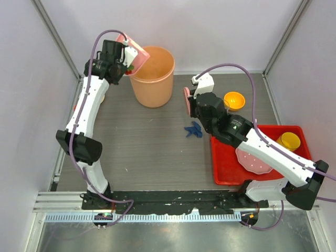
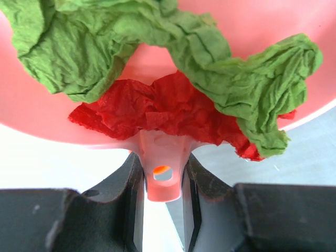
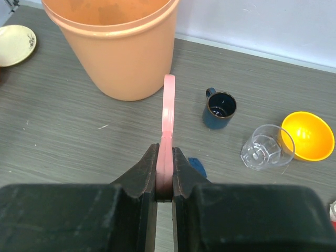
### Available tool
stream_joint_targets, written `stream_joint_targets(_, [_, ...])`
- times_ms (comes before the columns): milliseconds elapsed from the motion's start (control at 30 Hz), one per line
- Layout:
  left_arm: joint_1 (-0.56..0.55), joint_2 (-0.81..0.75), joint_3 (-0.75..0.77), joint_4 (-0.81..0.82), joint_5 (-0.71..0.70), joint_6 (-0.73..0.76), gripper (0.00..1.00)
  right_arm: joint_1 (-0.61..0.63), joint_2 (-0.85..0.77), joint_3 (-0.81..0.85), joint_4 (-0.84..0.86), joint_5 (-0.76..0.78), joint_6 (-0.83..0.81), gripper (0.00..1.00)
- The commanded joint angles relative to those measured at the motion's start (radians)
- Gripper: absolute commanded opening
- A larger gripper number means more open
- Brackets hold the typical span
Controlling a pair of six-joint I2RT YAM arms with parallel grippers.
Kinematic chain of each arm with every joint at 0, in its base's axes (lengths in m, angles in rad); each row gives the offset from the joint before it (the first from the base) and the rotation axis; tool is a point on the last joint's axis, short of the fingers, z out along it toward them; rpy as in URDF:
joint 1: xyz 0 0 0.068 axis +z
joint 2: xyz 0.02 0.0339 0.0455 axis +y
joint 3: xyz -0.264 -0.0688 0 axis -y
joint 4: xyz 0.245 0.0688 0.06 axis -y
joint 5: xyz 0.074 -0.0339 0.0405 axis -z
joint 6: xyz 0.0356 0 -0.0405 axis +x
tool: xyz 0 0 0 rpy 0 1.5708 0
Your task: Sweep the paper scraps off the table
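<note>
My left gripper (image 2: 163, 170) is shut on the handle of the pink dustpan (image 2: 252, 26). Crumpled green paper scraps (image 2: 157, 42) and a red one (image 2: 157, 107) lie in the pan. From above, the dustpan (image 1: 135, 52) is held tilted at the rim of the orange bucket (image 1: 153, 76). My right gripper (image 3: 166, 157) is shut on a thin pink sweeping tool (image 3: 168, 113) held edge-on above the table (image 1: 147, 152). A blue paper scrap (image 1: 193, 129) lies on the table just below and beside that tool, and the same blue scrap (image 3: 197, 167) shows partly behind my right finger.
The orange bucket (image 3: 118, 52) stands at the back. A dark blue cup (image 3: 219, 109), a clear glass (image 3: 265, 148) and an orange bowl (image 3: 307, 135) sit right of the tool. A red tray (image 1: 226, 168) with a pink plate (image 1: 252, 160) and yellow bowl (image 1: 289, 140) lies at right.
</note>
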Motion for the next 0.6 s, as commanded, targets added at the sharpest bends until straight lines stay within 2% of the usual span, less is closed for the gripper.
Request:
stream_joint_targets(0, [-0.02, 0.109, 0.142, 0.242, -0.304, 0.051, 0.0, -0.003, -0.011, -0.012, 0.027, -0.006, -0.05, 0.01])
stream_joint_targets(233, [-0.065, 0.285, 0.26, 0.609, -0.578, 0.462, 0.0, -0.005, 0.011, -0.018, 0.027, -0.026, -0.062, 0.01])
stream_joint_targets(333, [-0.088, 0.304, 0.19, 0.884, -0.639, 0.708, 0.0, -0.003, 0.011, -0.018, 0.027, -0.028, -0.068, 0.01])
stream_joint_targets(367, [-0.092, 0.302, 0.133, 1.054, -0.65, 0.851, 0.0, -0.005, 0.011, -0.018, 0.025, -0.031, -0.068, 0.01])
stream_joint_targets(433, [-0.106, 0.299, 0.081, 1.216, -0.659, 0.978, 0.0, -0.003, 0.006, -0.02, 0.025, -0.031, -0.074, 0.01])
stream_joint_targets(467, [-0.109, 0.298, 0.034, 1.35, -0.655, 1.045, 0.0, -0.005, 0.005, -0.02, 0.025, -0.031, -0.079, 0.01])
stream_joint_targets(500, [-0.115, 0.293, 0.01, 1.409, -0.649, 1.143, 0.0, -0.005, 0.002, -0.021, 0.025, -0.033, -0.087, 0.01])
stream_joint_targets(567, [-0.119, 0.289, -0.058, 1.555, -0.618, 1.239, 0.0, -0.005, -0.003, -0.024, 0.027, -0.03, -0.094, 0.01])
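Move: Ahead and to the right of the left hand, which already holds the loaded dustpan high by its handle, stands the orange bin, its middle about 11 cm farther out, 14 cm to the right and 18 cm down, the rim only a little below the hand. The plate lies some 10 cm ahead and 17 cm left, with the orange bowl roughly 3 cm ahead and 20 cm left, both near 28 cm down. From the right hand the bin is about 24 cm ahead, 17 cm left and 21 cm lower. Tipping the dustpan towards the bin, the left hand carries it about 15 cm forward along the bin's left side and up some 8 cm, rolling to its right by roughly 45 degrees while the fingertips swing upward about 30 degrees. The fingers keep their grip on the handle. The right hand, still holding the pink sweeper, sinks only about 2 cm. ##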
